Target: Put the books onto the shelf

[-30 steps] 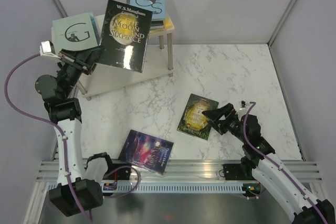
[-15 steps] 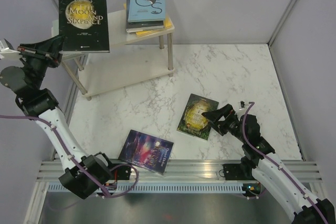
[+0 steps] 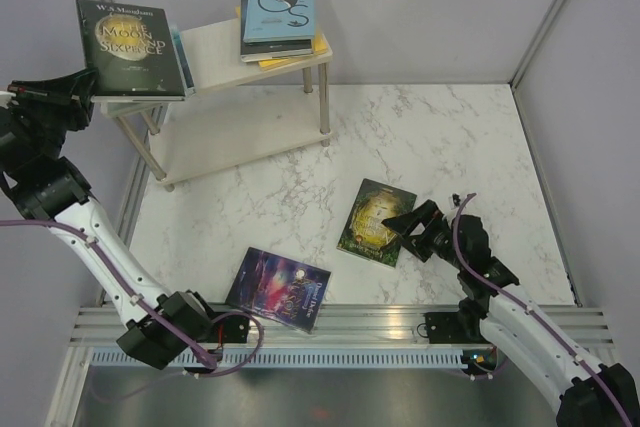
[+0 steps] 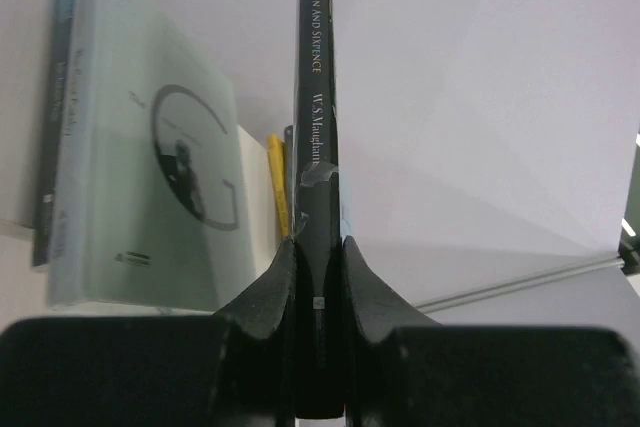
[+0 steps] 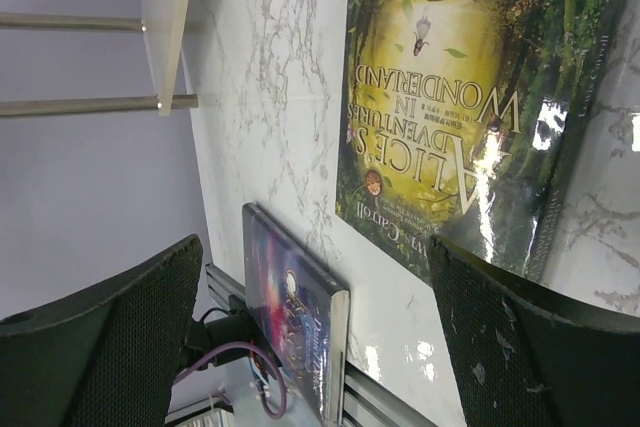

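Note:
My left gripper is shut on the spine of the black book with the gold title, near its lower end. It holds the book above the left end of the shelf. A pale teal book lies there beneath it. A light blue book tops a small stack at the shelf's right end. The green-gold book and the purple galaxy book lie flat on the marble table. My right gripper hangs open at the green-gold book's right edge, nothing between its fingers.
The shelf's lower board is bare. An aluminium rail runs along the table's near edge, and the purple book overlaps it. Grey walls with metal corner posts close in the table on three sides.
My left arm has swung the black book leftward, from in front of the shelf's middle to over its left end. The right gripper has edged slightly towards the green-gold book.

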Available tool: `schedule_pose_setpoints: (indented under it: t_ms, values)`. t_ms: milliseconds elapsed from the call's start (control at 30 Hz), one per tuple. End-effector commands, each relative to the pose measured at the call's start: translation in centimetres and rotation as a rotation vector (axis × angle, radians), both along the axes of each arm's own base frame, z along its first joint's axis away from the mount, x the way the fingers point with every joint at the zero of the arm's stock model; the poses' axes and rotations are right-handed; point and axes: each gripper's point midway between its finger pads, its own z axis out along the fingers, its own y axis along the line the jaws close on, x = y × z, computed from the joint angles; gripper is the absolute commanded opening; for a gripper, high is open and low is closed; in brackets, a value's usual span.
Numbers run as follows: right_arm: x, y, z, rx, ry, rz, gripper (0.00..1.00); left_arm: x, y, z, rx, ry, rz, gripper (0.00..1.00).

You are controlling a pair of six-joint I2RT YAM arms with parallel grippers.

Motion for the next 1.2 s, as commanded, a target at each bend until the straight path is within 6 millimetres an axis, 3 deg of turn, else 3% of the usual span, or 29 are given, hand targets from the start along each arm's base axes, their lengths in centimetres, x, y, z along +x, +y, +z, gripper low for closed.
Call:
schedule_pose_setpoints:
  t_ms: [0,500,667,867,1000,1067,1100,1167]
  values:
    - [0.6,0.2,1.3,0.001,-0.045,0.009,0.96,0.7,2.1,-1.4,0.033,0.009,0.079,0.02]
    - [1.0,0.6,1.3,0.005,-0.042,0.022,0.96,3.3,4.3,-2.4,0.021,-0.012,0.053,0.02]
    - [1.0,0.7,0.9,0.009,-0.033,0.022,0.96,4.2,5.1,-4.0,0.036,0.020,0.064,0.02]
    - [1.2,0.9,0.6,0.019,-0.029,0.028,0.95,5.5,4.7,-4.4,0.059,0.031,0.059,0.02]
    - [1.2,1.0,0.7,0.022,-0.031,0.032,0.95,6.4,5.4,-5.3,0.031,0.062,0.058,0.11]
    - [1.2,1.0,0.7,0.023,-0.035,0.031,0.95,6.6,5.4,-5.7,0.022,0.081,0.053,0.21]
    - [1.2,1.0,0.7,0.023,-0.035,0.031,0.95,6.6,5.4,-5.5,0.030,0.079,0.049,0.32]
    - [1.1,1.0,0.5,0.022,-0.034,0.031,0.95,6.7,5.6,-5.6,0.039,0.089,0.064,0.41]
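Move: The left hand holds The Moon and Sixpence by its spine edge; the place for that book, the pale-green Great Gatsby at the shelf's left end, is centred about 14 cm ahead, straight on and 10 cm below. A teal book lies just beneath it, about 1 cm farther out and 2 cm to its right. The blue-topped stack is some 25 cm ahead and 28 cm right. For the right hand, the Gatsby is about 24 cm ahead, 51 cm left, 30 cm up. The left hand brings The Moon and Sixpence into contact with the Great Gatsby's cover: first a quick drop of about 6 cm while going forward and left, then a slower, nearly level advance inward over the shelf, some 7 cm forward in all. The wrist tips slightly down, and at the very end the fingers part, releasing their pinch on the spine edge. ##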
